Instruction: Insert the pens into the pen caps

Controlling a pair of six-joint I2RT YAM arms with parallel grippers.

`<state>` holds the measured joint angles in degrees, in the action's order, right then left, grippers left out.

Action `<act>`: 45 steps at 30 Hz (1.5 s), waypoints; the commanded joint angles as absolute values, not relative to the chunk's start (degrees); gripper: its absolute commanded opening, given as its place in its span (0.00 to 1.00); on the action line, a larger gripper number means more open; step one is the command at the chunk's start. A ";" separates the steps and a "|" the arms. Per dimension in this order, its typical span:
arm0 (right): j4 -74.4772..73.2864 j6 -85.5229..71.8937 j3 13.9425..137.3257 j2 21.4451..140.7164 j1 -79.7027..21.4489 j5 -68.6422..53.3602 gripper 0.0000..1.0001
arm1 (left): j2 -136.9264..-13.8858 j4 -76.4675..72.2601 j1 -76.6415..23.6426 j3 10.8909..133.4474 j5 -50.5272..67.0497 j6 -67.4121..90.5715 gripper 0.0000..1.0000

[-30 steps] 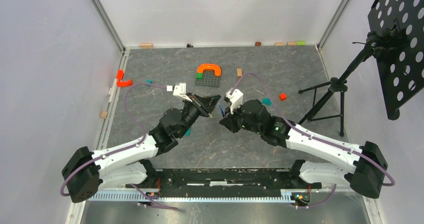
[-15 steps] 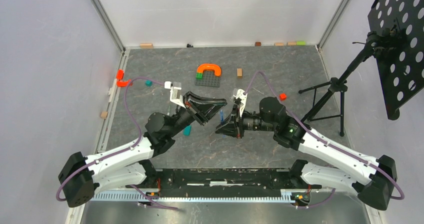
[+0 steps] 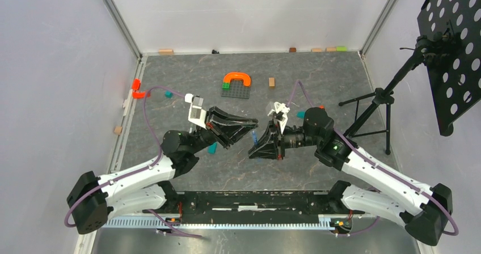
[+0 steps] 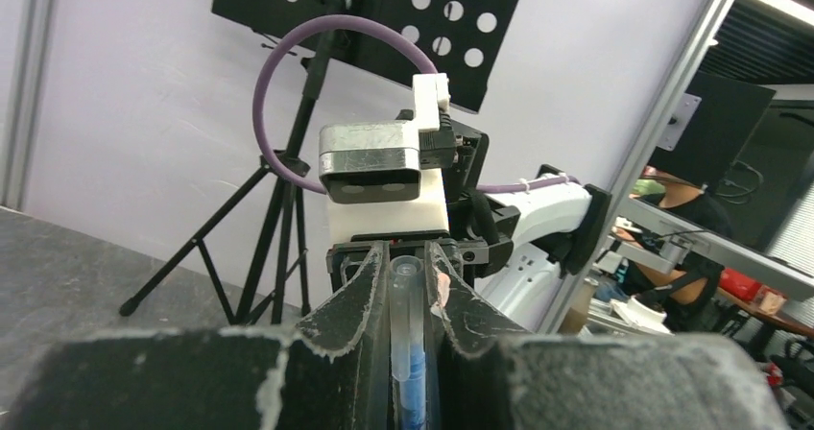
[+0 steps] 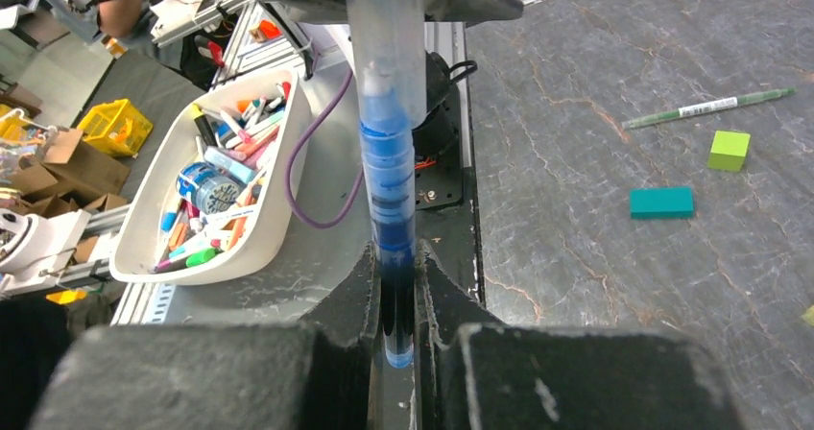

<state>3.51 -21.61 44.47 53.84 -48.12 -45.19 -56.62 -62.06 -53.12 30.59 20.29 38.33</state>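
A blue and dark pen (image 5: 395,228) stands between my right gripper's (image 5: 396,257) fingers, which are shut on its dark lower barrel. Its front end sits inside a clear pen cap (image 5: 384,36). My left gripper (image 4: 407,262) is shut on that clear cap (image 4: 407,300), and the pen's blue tip (image 4: 411,372) shows through it. In the top view the left gripper (image 3: 248,131) and right gripper (image 3: 257,146) meet tip to tip above the table's middle, with the blue pen (image 3: 253,136) between them. A pale green pen (image 5: 710,108) lies on the table.
A teal block (image 5: 661,202) and a green block (image 5: 729,149) lie near the green pen. An orange arch (image 3: 237,77) sits on a dark baseplate (image 3: 235,91). That teal block (image 3: 212,148) lies by the left arm. A tripod (image 3: 368,112) stands at right. A white tray of markers (image 5: 288,152) sits off the table.
Both grippers have risen, turned and shifted toward the front together. The right wrist has turned to face the left gripper, and the pen's front end has come into the cap.
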 commanded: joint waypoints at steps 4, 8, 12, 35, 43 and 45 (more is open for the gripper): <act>10.11 -23.77 48.89 52.15 -43.07 -31.22 0.00 | -55.58 -41.02 -55.06 31.82 23.23 33.06 0.02; -1.23 -16.66 54.69 55.45 -43.15 -23.02 0.00 | -57.28 -33.96 -55.36 34.56 15.98 34.03 0.02; -6.95 -12.77 57.80 58.82 -43.15 -17.42 0.00 | -60.15 -24.01 -55.76 40.04 8.39 35.76 0.02; -17.71 -3.81 65.88 63.66 -46.96 -9.09 0.00 | -62.77 -13.96 -65.19 45.26 -7.00 24.20 0.02; -17.19 -1.24 60.63 59.94 -46.04 -30.27 0.00 | -54.31 -13.49 -65.13 41.40 11.42 10.31 0.02; -16.73 -0.81 59.84 58.31 -46.02 -32.22 0.00 | -53.17 -10.14 -65.08 41.95 13.49 8.81 0.02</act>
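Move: Both hands already hold the pair, with the blue pen's nose in the mouth of the clear cap. From the left hand, the pen's middle is about 7 cm below and 2 cm back. From the right hand, the cap is roughly 8 cm above and 2 cm ahead. Far below the right hand, some 28 cm down, the teal block lies about 17 cm ahead and 15 cm left, with the lime block 6 cm beyond it and 4 cm farther left. Keep both grippers shut, left on the cap and right on the blue pen, and swing them together forward some 11–14 cm while sinking about 7 cm, the right also drifting right. Turn the left wrist counter-clockwise and the right clockwise, each also rolling. Then draw both back about 7 cm, rising slightly and partly unwinding the turns. ##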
